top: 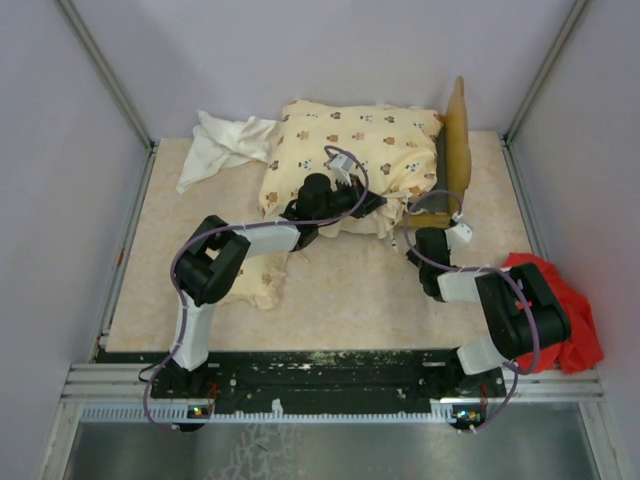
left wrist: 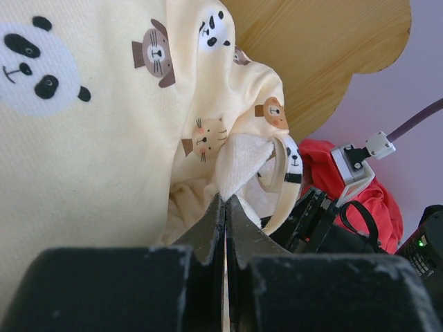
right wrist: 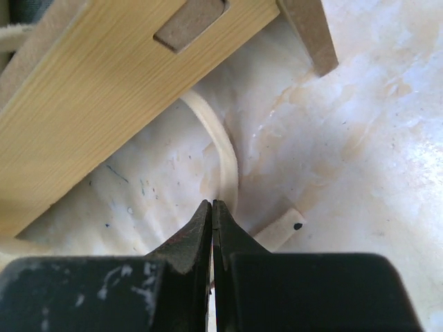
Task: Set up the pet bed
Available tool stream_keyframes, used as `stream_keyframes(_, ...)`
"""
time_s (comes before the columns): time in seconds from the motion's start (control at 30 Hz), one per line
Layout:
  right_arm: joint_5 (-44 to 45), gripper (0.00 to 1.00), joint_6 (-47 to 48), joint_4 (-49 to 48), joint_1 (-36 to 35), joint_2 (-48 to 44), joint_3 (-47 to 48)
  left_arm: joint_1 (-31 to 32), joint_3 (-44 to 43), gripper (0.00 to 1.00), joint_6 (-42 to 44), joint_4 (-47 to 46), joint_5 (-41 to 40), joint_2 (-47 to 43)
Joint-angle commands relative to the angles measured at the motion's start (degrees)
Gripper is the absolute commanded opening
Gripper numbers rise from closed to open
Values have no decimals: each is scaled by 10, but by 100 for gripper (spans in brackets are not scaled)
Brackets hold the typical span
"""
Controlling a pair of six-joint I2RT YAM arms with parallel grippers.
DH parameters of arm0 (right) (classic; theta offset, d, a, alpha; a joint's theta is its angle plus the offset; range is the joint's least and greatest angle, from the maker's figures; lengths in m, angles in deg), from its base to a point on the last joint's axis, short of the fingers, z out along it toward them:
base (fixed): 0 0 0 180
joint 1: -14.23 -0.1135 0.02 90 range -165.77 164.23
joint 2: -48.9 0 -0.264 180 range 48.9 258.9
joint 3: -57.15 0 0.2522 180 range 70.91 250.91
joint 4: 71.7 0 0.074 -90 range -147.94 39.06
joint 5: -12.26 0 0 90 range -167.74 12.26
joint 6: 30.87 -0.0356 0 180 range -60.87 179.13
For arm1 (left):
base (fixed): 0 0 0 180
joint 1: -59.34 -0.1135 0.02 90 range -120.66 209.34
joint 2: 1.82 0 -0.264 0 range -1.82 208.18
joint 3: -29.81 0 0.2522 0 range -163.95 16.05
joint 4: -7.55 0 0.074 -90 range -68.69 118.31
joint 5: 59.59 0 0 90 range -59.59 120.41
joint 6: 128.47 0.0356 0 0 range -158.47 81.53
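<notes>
The cream animal-print cushion (top: 350,150) lies at the back of the table, against the pet bed's upright wavy headboard (top: 455,150). My left gripper (top: 375,205) is at the cushion's near edge. In the left wrist view it (left wrist: 225,200) is shut on a white corner of the cushion (left wrist: 83,138). My right gripper (top: 415,235) is low by the bed frame's wooden rail (right wrist: 104,104). In the right wrist view it (right wrist: 212,204) is shut where the cushion's cream strap (right wrist: 225,159) meets its tips. The small matching pillow (top: 262,280) lies partly under my left arm.
A plain white cloth (top: 225,145) is bunched at the back left. A red cloth (top: 570,310) lies at the right edge beside my right arm, also seen behind the right gripper (left wrist: 360,194). Metal posts and walls enclose the table.
</notes>
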Motion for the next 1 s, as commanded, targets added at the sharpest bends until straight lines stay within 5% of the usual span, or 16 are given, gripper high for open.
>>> stream_keyframes(0.0, 55, 0, -34, 125, -6, -29, 41, -4, 3, 0, -1, -20, -1, -21)
stream_keyframes(0.2, 120, 0, -44, 214, -6, -104, 27, -4, -1, 0, -4, -21, 1, -21)
stream_keyframes(0.33, 97, 0, 51, 172, -6, -140, 30, -3, 3, 0, -5, -21, 1, -21)
stream_keyframes(0.43, 82, 11, 118, 155, -6, -160, 41, -4, 5, 0, -5, -19, 1, -19)
stream_keyframes(0.53, 99, 22, 125, 166, -5, -155, 54, -3, 7, 0, -8, -21, 0, -17)
stream_keyframes(0.97, 45, 26, 82, 165, -3, -59, 70, -3, 1, 0, -6, -19, -2, -21)
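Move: The free end of the cream tie lies right by the shut right fingertips, about 2 cm nearer the base, level sideways and some 1 cm lower. The bed frame's corner leg is roughly 5 cm ahead, 7 cm to the right and 2 cm above them; the cover corner at the left fingers is about 10 cm ahead, 7 cm left and 11 cm up. From the left hand the tie end lies some 12 cm back, 7 cm right and 13 cm below. Draw the shut right gripper back and right along the table, away from the frame's corner leg, then lift it about 4 cm and part the fingers to a quarter of their opening. Sink some 3 cm again over the tie's end, fingers still parted. Keep the left gripper still and shut on the cover's corner. ##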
